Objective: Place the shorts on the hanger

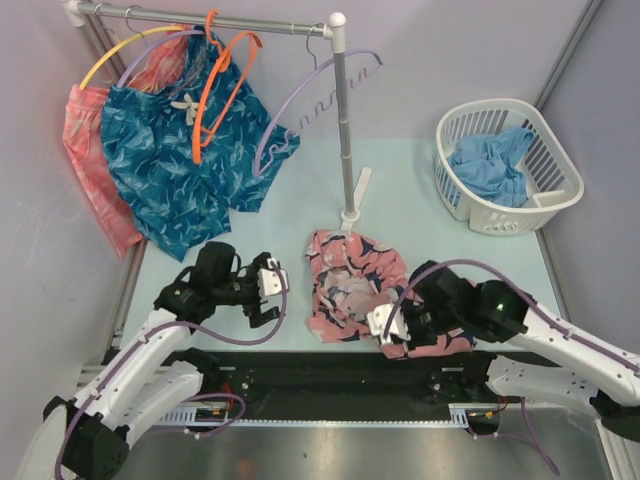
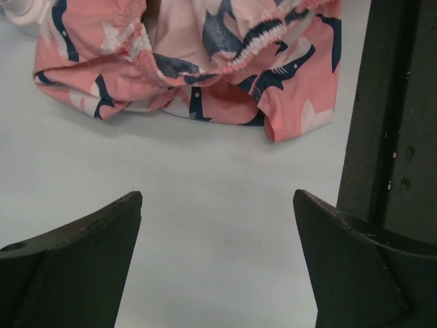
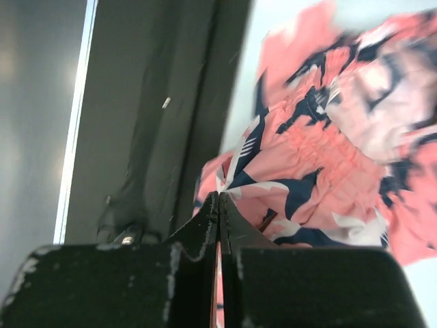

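The salmon-pink shorts (image 1: pixel 352 283) with navy and white shapes lie crumpled on the table below the rack's post. They also show in the left wrist view (image 2: pixel 205 61) and the right wrist view (image 3: pixel 328 164). My right gripper (image 1: pixel 385 330) is shut on the shorts' near edge, a strip of pink fabric pinched between its jaws (image 3: pixel 219 201). My left gripper (image 1: pixel 272 295) is open and empty, left of the shorts, with bare table between its fingers (image 2: pixel 82 253). The orange hanger (image 1: pixel 218 80) hangs on the rack's rail at the back left.
A clothes rack (image 1: pixel 345 130) stands at the back, with teal-blue shorts (image 1: pixel 175 170), a coral garment (image 1: pixel 90 150), a yellow hanger (image 1: pixel 110 55) and lavender hangers (image 1: pixel 300 110). A white laundry basket (image 1: pixel 505 165) with blue cloth sits at the back right.
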Robot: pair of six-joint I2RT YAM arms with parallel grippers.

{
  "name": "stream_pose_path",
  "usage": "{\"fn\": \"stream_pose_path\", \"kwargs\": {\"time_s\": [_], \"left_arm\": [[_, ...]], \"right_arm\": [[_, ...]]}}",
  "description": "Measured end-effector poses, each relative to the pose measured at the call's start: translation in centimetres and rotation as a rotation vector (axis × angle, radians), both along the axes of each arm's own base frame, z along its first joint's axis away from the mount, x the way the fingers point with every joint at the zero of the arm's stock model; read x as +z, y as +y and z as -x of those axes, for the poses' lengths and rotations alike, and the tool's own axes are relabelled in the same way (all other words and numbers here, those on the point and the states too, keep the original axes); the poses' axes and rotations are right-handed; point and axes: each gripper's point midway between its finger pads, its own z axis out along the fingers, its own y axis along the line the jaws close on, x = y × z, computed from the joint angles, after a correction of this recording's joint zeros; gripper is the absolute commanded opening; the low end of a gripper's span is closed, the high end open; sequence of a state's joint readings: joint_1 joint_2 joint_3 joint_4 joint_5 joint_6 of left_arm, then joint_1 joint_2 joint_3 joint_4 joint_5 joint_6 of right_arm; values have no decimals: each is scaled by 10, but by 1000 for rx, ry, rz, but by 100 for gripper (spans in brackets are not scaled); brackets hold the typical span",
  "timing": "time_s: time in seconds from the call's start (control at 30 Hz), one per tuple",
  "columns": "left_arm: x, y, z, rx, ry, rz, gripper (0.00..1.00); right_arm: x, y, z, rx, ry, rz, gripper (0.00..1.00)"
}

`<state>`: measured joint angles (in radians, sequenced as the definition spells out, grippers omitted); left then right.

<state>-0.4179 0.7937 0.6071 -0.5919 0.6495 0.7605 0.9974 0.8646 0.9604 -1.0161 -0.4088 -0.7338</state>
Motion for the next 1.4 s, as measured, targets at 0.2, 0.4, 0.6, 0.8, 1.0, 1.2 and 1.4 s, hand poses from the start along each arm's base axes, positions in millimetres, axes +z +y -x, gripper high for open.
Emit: {"fn": "stream_pose_path", "kwargs": {"time_s": [0.2,0.4,0.6,0.8,1.0,1.2,1.4], "left_arm": [[-3,-23,7,-93,-34,-20,92],[-15,-47,9,-147,-28,-42,88],[-13,-70,-12,-81,37,-62,75],[21,-124,-58,-29,-79,-63,74],[-10,-153,-86,3,-101,-172,70],[-65,-140,-109,70,-114,-362,49],[-51,-131,-126,137,-166,-394,14]], "right_arm": [[-63,-30,17,61,11,234,0],[-73,-37,23,130,-25,279,0],[-76,-38,18,112,-55,286,0],[-70,-37,9,55,-92,253,0],[-62,-39,-2,-4,-149,225,0],[-54,-43,-8,-51,-188,199,0],[-54,-49,-13,-73,-216,220,0]]}}
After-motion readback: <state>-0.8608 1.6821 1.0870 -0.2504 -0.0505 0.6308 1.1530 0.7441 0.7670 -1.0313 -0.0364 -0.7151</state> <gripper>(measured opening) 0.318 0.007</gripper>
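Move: The far-left stretch of the shorts' waistband lies about 12 cm ahead of the left hand, 14 cm to its right and 7 cm below; the white rack foot stands some 10 cm beyond that spot. The right hand already holds the near part of the shorts. The near table edge it takes them to lies about 2 cm back, 4 cm right and 8 cm below, and the waistband spot about 22 cm ahead, 7 cm left and 9 cm below. The left fingers come to straddle the shorts' waistband near the rack foot and close most of the way on it, after the hand swings right, then forward and right in a low arc, and dips about 8 cm, tipping some 25 degrees more downward. The right hand keeps its pinch, quickly sinking about 7 cm and shifting right, then easing forward and slightly up. ##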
